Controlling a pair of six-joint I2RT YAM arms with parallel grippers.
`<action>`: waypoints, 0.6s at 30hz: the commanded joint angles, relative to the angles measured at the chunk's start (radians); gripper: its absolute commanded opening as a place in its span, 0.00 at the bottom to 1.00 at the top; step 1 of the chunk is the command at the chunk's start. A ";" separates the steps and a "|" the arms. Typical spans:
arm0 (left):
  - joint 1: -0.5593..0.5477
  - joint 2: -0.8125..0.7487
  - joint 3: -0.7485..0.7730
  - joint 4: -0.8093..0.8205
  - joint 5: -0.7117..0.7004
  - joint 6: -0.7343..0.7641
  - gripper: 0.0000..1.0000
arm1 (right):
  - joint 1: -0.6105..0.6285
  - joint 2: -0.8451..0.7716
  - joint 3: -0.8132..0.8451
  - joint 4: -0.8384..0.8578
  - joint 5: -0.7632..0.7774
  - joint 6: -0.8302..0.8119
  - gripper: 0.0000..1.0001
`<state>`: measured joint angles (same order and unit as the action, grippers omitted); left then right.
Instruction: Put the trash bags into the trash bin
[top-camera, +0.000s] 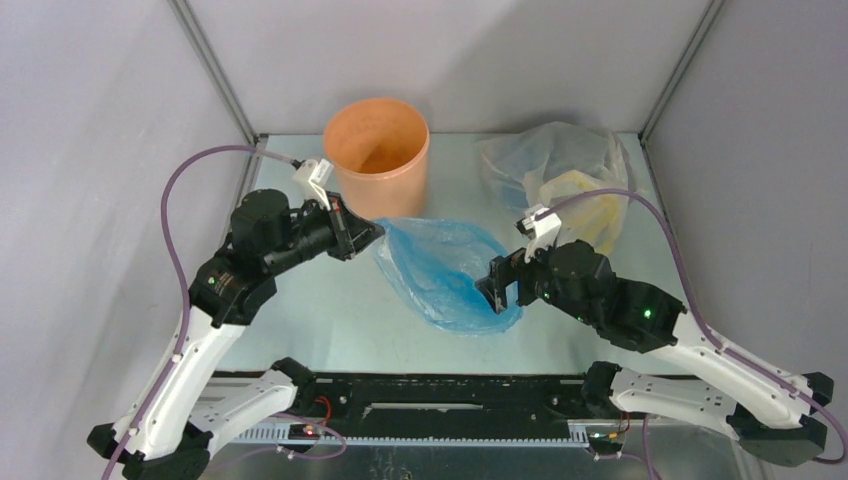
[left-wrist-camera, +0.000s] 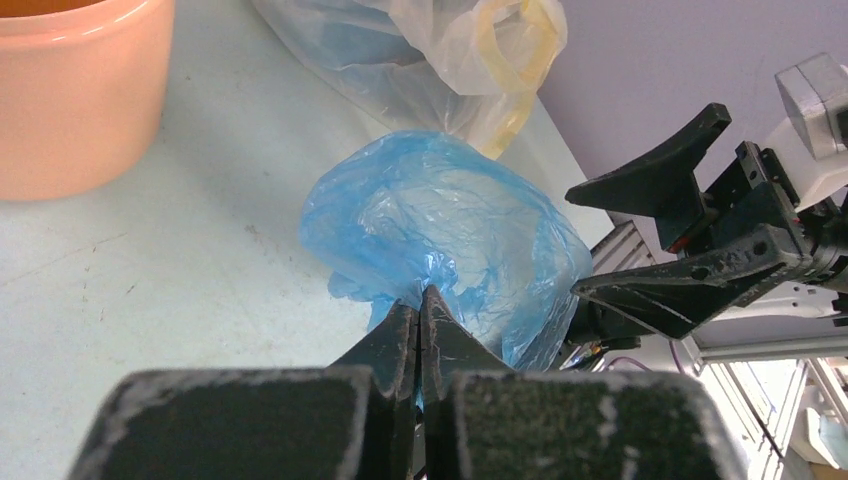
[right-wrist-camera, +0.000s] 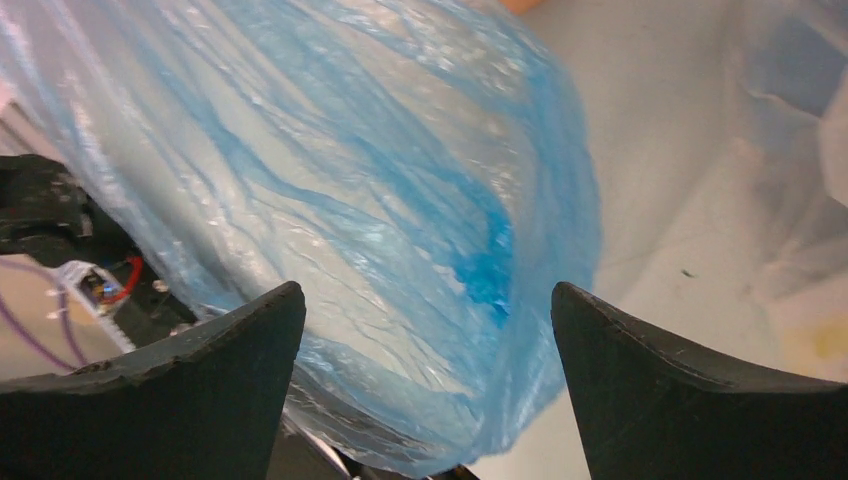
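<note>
The light-blue trash bag (top-camera: 445, 270) hangs puffed up above the table between both arms. My left gripper (top-camera: 374, 234) is shut on the bag's left edge; in the left wrist view its jaws (left-wrist-camera: 424, 295) pinch blue film (left-wrist-camera: 440, 225). My right gripper (top-camera: 494, 285) is open at the bag's right edge. In the right wrist view its fingers (right-wrist-camera: 650, 380) stand wide apart with the bag (right-wrist-camera: 400, 200) between and beyond them. The orange trash bin (top-camera: 377, 152) stands upright behind the left gripper, and shows in the left wrist view (left-wrist-camera: 75, 95).
A larger clear plastic sack with pale yellow contents (top-camera: 570, 185) lies at the back right, also in the left wrist view (left-wrist-camera: 470, 60). Grey walls enclose the table on three sides. The black rail (top-camera: 440, 395) runs along the near edge.
</note>
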<state>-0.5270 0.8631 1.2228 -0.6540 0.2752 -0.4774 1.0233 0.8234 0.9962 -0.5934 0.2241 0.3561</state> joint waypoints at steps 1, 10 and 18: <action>0.006 -0.014 0.001 0.050 0.032 0.004 0.00 | 0.032 0.028 0.056 -0.196 0.225 0.011 0.96; 0.006 -0.022 0.000 0.050 0.038 0.001 0.00 | -0.013 0.087 0.055 -0.252 0.345 -0.001 0.70; 0.005 -0.040 -0.050 -0.010 -0.046 0.040 0.01 | -0.083 0.109 0.075 -0.156 0.217 -0.049 0.01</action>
<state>-0.5266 0.8391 1.1969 -0.6323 0.2901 -0.4767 0.9638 0.9253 1.0256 -0.8108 0.4847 0.3267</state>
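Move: The blue trash bag hangs from the left fingers, with its free right rim roughly 5 cm to the right of the right hand point, 2 cm ahead and 5 cm lower. From the right hand, the orange trash bin stands about 26 cm ahead and 26 cm left, and the clear bag lies some 23 cm ahead and 17 cm right. From the left hand, that free rim is around 30 cm right, 3 cm back and 12 cm lower. Rightward and down, with a smaller drift forward, the right hand travels about 6 cm across and 5 cm down to the blue bag's free rim, its left side sinking some 20 degrees while it swings clockwise. Late in the reach the wide-open fingers close and pinch the film, as the left hand stays nearly still and keeps its pinch on the opposite end. ##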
